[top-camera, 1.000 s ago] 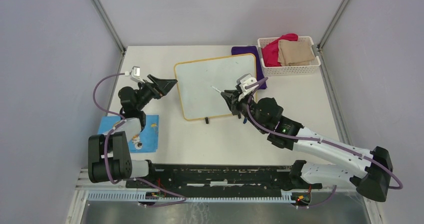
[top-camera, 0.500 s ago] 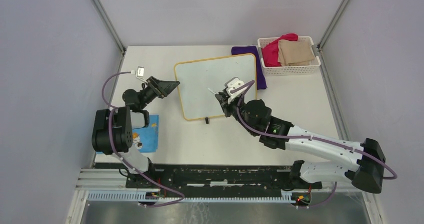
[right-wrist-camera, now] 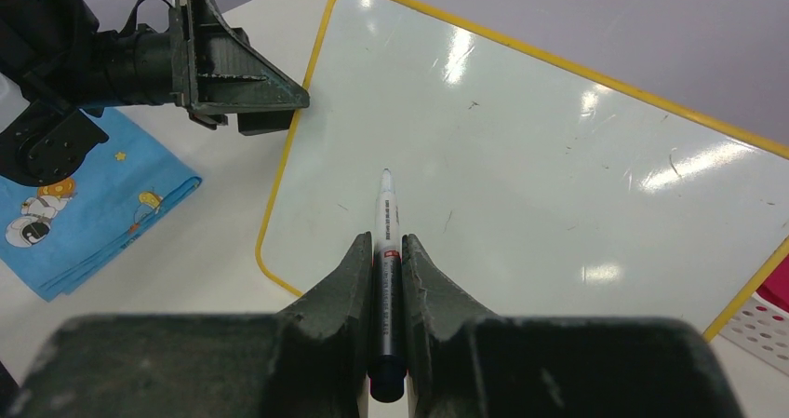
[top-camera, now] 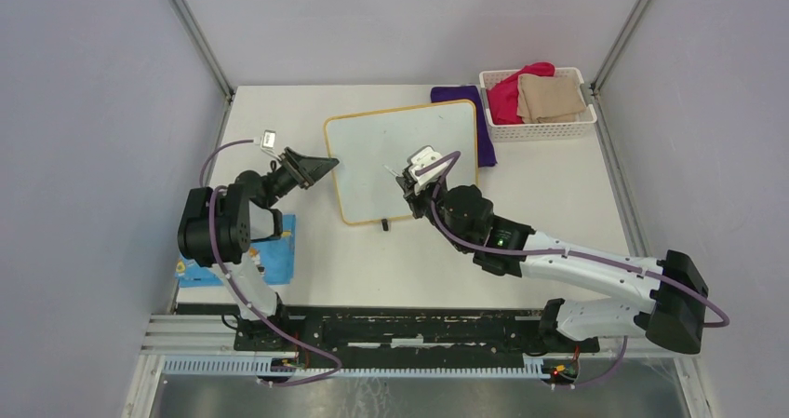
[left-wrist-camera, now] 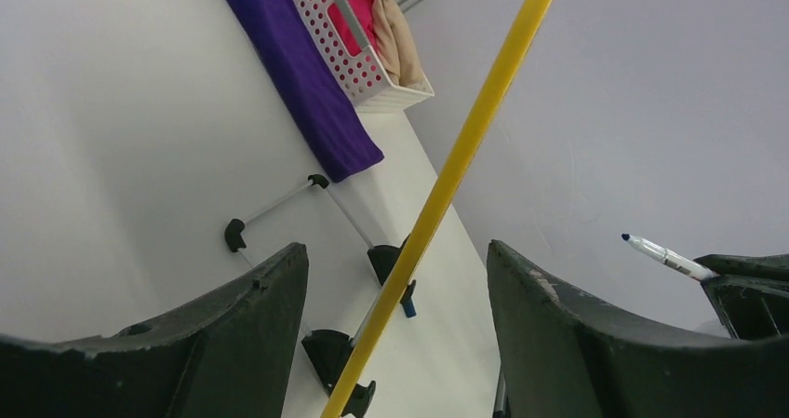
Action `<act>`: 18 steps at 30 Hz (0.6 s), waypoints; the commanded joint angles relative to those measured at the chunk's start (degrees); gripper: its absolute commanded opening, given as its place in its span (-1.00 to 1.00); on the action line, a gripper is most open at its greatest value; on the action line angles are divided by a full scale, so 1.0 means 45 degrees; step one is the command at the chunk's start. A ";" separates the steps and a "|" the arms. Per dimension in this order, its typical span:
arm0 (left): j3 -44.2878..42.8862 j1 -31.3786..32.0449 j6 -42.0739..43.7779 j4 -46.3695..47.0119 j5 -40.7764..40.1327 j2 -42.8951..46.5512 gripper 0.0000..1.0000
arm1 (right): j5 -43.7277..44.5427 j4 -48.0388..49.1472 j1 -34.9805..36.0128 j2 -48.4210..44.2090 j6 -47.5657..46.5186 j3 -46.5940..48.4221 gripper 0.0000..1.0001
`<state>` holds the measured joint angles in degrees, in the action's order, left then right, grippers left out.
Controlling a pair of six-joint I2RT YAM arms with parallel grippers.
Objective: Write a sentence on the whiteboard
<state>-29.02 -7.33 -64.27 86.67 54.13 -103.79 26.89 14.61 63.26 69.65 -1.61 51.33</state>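
Observation:
The whiteboard point(top-camera: 372, 153) lies mid-table with a yellow frame, and its face point(right-wrist-camera: 521, 157) carries only faint smudges. No sentence is in view. My right gripper point(top-camera: 407, 182) hangs over the board, shut on a marker point(right-wrist-camera: 386, 241) whose tip points at the board's left half. My left gripper point(top-camera: 312, 168) is open at the board's left edge. In the left wrist view the yellow frame point(left-wrist-camera: 465, 148) runs between the fingers point(left-wrist-camera: 251, 325), touching neither, and the marker point(left-wrist-camera: 665, 256) shows at the right.
A white basket point(top-camera: 535, 128) with red and tan cloths stands at the back right, and a purple cloth point(top-camera: 456, 95) lies beside it. A blue printed cloth point(top-camera: 277, 250) lies by the left arm's base. Black stand feet point(left-wrist-camera: 386, 260) show under the board.
My left gripper has slid right to straddle the board's left edge, and its jaws have narrowed. The right gripper has carried the marker slightly left over the board.

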 commanded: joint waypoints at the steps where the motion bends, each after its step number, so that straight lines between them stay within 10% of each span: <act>1: 0.0154 0.0066 -0.0025 0.2865 0.0144 0.0683 0.55 | 0.0017 0.0770 0.0060 -0.0195 -0.0208 0.0624 -1.00; 4: 0.0372 -0.0028 0.0077 0.2841 -0.0200 0.1249 0.97 | 0.0136 0.0732 0.0049 -0.0485 -0.0248 0.0549 -1.00; 10: 0.1178 -0.0682 0.1835 -0.0517 -0.1727 0.3678 0.99 | 0.0236 0.0601 0.0058 -0.0968 -0.0307 0.0388 -1.00; 18: -0.2166 -0.0059 0.7764 -1.6228 -0.7748 0.8152 0.99 | 0.0273 0.0668 0.0032 -0.1482 -0.0501 0.0199 -1.00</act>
<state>-27.18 -10.37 -48.14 54.54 38.50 -72.42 27.14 15.29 63.26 65.17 -2.74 51.40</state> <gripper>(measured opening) 0.994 0.178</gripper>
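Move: The whiteboard stands upright with its left edge between the left hand's open fingers; its middle is roughly 15 cm to that hand's right, 2 cm ahead, level in height. The blue cloth lies about 23 cm left of and 11 cm back from the left hand, 14 cm lower. From the right hand, holding the pen, the whiteboard's middle is about 12 cm ahead, 1 cm right and 14 cm below; the purple cloth is some 30 cm ahead, 16 cm right, 28 cm below. The whiteboard's left edge is left free as the left fingers spread fully around it; that hand eases back slightly, then climbs some 7 cm and swings about 5 cm left, coming forward again at the end and turning some 20 degrees counter-clockwise. The right hand, still pinching the pen, lifts about 3 cm and drifts slightly right, away from the board's middle, the pen touching nothing. ##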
